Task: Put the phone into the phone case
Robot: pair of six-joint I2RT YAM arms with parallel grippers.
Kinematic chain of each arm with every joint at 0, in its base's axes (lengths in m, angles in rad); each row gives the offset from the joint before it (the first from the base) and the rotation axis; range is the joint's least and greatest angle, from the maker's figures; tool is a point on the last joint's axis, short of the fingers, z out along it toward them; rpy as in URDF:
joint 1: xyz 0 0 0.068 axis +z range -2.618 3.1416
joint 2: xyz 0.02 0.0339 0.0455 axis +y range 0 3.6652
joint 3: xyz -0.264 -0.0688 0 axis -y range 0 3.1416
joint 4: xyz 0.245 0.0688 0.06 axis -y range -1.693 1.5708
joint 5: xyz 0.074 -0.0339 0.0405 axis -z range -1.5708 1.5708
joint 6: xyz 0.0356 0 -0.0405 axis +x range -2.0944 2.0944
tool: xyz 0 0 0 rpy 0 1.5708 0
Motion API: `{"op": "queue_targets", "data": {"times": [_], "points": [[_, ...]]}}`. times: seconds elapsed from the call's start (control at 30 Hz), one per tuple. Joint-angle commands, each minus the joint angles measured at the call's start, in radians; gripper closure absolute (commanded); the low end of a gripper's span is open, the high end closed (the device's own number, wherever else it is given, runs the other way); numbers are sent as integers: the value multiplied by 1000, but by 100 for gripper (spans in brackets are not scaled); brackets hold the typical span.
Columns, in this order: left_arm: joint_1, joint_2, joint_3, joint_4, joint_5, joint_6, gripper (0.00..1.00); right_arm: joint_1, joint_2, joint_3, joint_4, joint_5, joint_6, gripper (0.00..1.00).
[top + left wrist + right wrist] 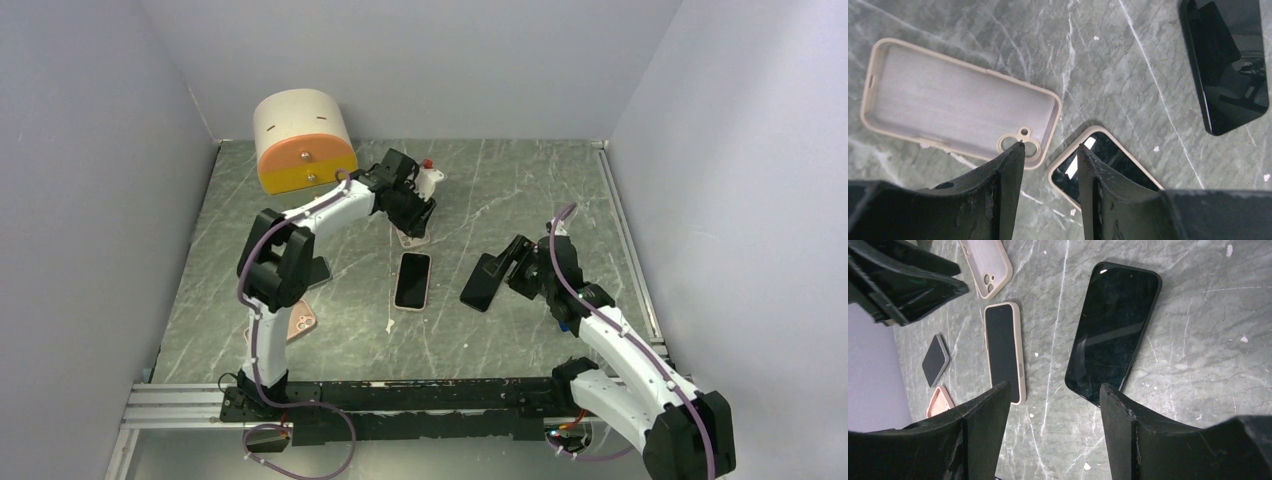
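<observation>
An empty beige phone case (958, 107) lies open side up on the marble table; it also shows in the top view (410, 238) and the right wrist view (985, 265). A bare black phone (1115, 330) lies flat, screen up (480, 283) (1228, 65). A second phone in a beige case (412, 280) (1108, 165) (1004, 352) lies between them. My left gripper (1050, 147) (415, 212) is open and empty, just above the empty case's camera-hole end. My right gripper (1055, 390) (512, 265) is open and empty, just right of the black phone.
A tan and orange round-topped cabinet with drawers stands at the back left. The small white and red thing beside the left gripper is part of my left arm's wrist. A pink case (300, 325) (940, 402) and a small dark square pad (935, 360) lie by the left arm.
</observation>
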Motion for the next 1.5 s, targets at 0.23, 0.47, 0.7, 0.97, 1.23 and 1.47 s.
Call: {"op": "queue_targets", "data": {"times": [0.23, 0.47, 0.7, 0.97, 1.23, 1.47], "points": [[-38, 126, 58, 76, -54, 53, 52, 1, -8, -4, 7, 20, 3, 32], [-43, 145, 25, 108, -94, 51, 54, 1, -14, -7, 19, 20, -17, 32], [-43, 145, -3, 101, -91, 53, 57, 0, -3, -32, 81, -17, -47, 32], [-66, 76, -69, 120, -110, 46, 57, 0, 41, -50, 118, -40, -28, 32], [-85, 115, -50, 101, -164, 48, 61, 0, 10, -44, 97, -35, -48, 32], [-89, 74, -74, 145, -242, 2, 95, 13, -65, -93, 165, -100, -68, 32]]}}
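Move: The empty phone case lies ahead of the left hand, its middle about 8 cm farther out, 2 cm to the left and 6 cm lower; its near end wall is almost under the fingers. The phone already in a case lies about 9 cm back, level sideways; the bare black phone lies 9 cm back and 15 cm right. From the right hand, the empty case is some 13 cm forward, 21 cm left and 9 cm down. Left hand sinks about 6 cm onto the empty case's near end wall, then narrows its fingers around that rim. ##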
